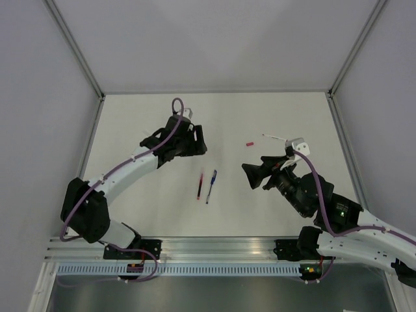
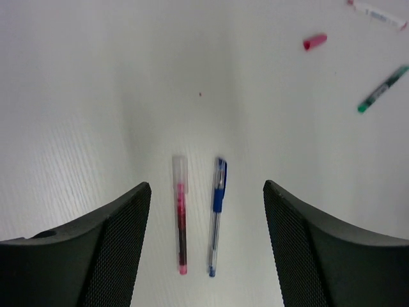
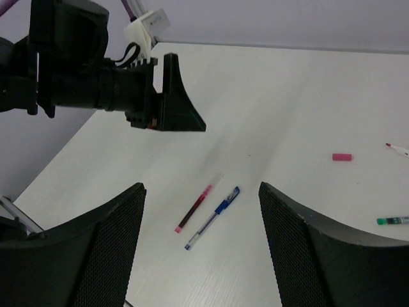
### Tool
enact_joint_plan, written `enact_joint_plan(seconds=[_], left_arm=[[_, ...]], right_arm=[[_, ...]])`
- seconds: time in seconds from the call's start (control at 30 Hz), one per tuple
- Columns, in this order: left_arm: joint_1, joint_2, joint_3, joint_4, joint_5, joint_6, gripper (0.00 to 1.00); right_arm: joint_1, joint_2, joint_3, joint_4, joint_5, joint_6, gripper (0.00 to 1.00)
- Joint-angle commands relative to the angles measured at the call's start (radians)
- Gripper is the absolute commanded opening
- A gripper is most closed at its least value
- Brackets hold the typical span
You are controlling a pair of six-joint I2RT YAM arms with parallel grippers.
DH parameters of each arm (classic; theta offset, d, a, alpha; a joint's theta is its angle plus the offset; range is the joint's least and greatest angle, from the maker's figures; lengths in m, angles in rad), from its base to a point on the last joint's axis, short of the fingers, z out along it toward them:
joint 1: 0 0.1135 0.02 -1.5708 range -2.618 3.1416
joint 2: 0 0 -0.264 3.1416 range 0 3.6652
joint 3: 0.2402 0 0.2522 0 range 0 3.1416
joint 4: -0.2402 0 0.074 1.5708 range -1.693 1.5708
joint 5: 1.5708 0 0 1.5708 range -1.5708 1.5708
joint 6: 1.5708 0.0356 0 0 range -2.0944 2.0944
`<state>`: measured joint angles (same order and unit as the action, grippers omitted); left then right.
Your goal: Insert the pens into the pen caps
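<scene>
A red pen [image 1: 200, 185] and a blue pen [image 1: 211, 186] lie side by side mid-table; both show in the left wrist view [image 2: 181, 220] [image 2: 217, 214] and the right wrist view [image 3: 195, 209] [image 3: 213, 218]. A small red pen cap [image 1: 249, 143] [image 2: 315, 41] [image 3: 342, 157] lies loose farther back right. A white pen [image 1: 274, 137] [image 2: 377, 13] lies beyond it. A green pen [image 2: 382, 88] [image 3: 393, 220] lies near it, hidden under my right arm in the top view. My left gripper [image 1: 197, 140] [image 2: 206, 186] is open and empty, above and behind the two pens. My right gripper [image 1: 251, 175] [image 3: 201, 186] is open and empty, right of them.
Grey walls with metal frame posts [image 1: 78, 52] enclose the white table [image 1: 143, 208] on three sides. The left gripper also shows in the right wrist view [image 3: 182, 115]. An aluminium rail [image 1: 214, 247] runs along the near edge.
</scene>
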<state>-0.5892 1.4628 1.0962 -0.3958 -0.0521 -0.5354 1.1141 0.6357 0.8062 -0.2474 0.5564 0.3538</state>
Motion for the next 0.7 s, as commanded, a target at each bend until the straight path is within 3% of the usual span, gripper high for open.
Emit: enact_joint_plan(seconds=[0.0, 0.1, 0.2, 0.43, 0.67], left_arm=[[0.037, 0.057, 0.105, -0.074, -0.168, -0.050, 0.77], [0.086, 0.122, 0.158, -0.072, -0.294, -0.099, 0.78], [0.159, 0.198, 0.220, -0.077, -0.334, -0.133, 0.78], [0.464, 0.355, 0.303, -0.113, -0.273, -0.221, 0.75], [0.575, 0.464, 0.347, -0.081, -0.288, -0.175, 0.74]], right_arm=[[-0.002, -0.027, -0.008, 0.009, 0.019, -0.004, 0.79], [0.000, -0.031, -0.013, 0.023, 0.043, -0.006, 0.79], [-0.002, -0.022, -0.010, 0.014, 0.028, 0.001, 0.79], [-0.002, -0.056, 0.001, -0.004, -0.029, 0.014, 0.79], [-0.002, -0.085, 0.002, -0.012, -0.078, 0.014, 0.79]])
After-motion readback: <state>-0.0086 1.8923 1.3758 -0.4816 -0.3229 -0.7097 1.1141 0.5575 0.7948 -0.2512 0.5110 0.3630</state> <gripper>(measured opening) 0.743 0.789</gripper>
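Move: A clear pen cap lies alone on the far left of the table, about 17 cm ahead of the left hand, 25 cm to its left and some 13 cm below it. The red pen, already in its clear cap, lies 7 cm back and about 1 cm to the left of that hand, and the blue pen 8 cm back and 3 cm to its right. From the right hand the lone clear cap is roughly 30 cm ahead, 41 cm left and 30 cm down. Towards the lone clear cap the left hand sweeps some 26 cm left and 13 cm forward, leaving the capped red pen behind. It first climbs a little while heading forward, then curves left and sinks about 10 cm, turning roughly 50 degrees counter-clockwise; the fingers stay open and end above and just short of the cap, touching nothing. ##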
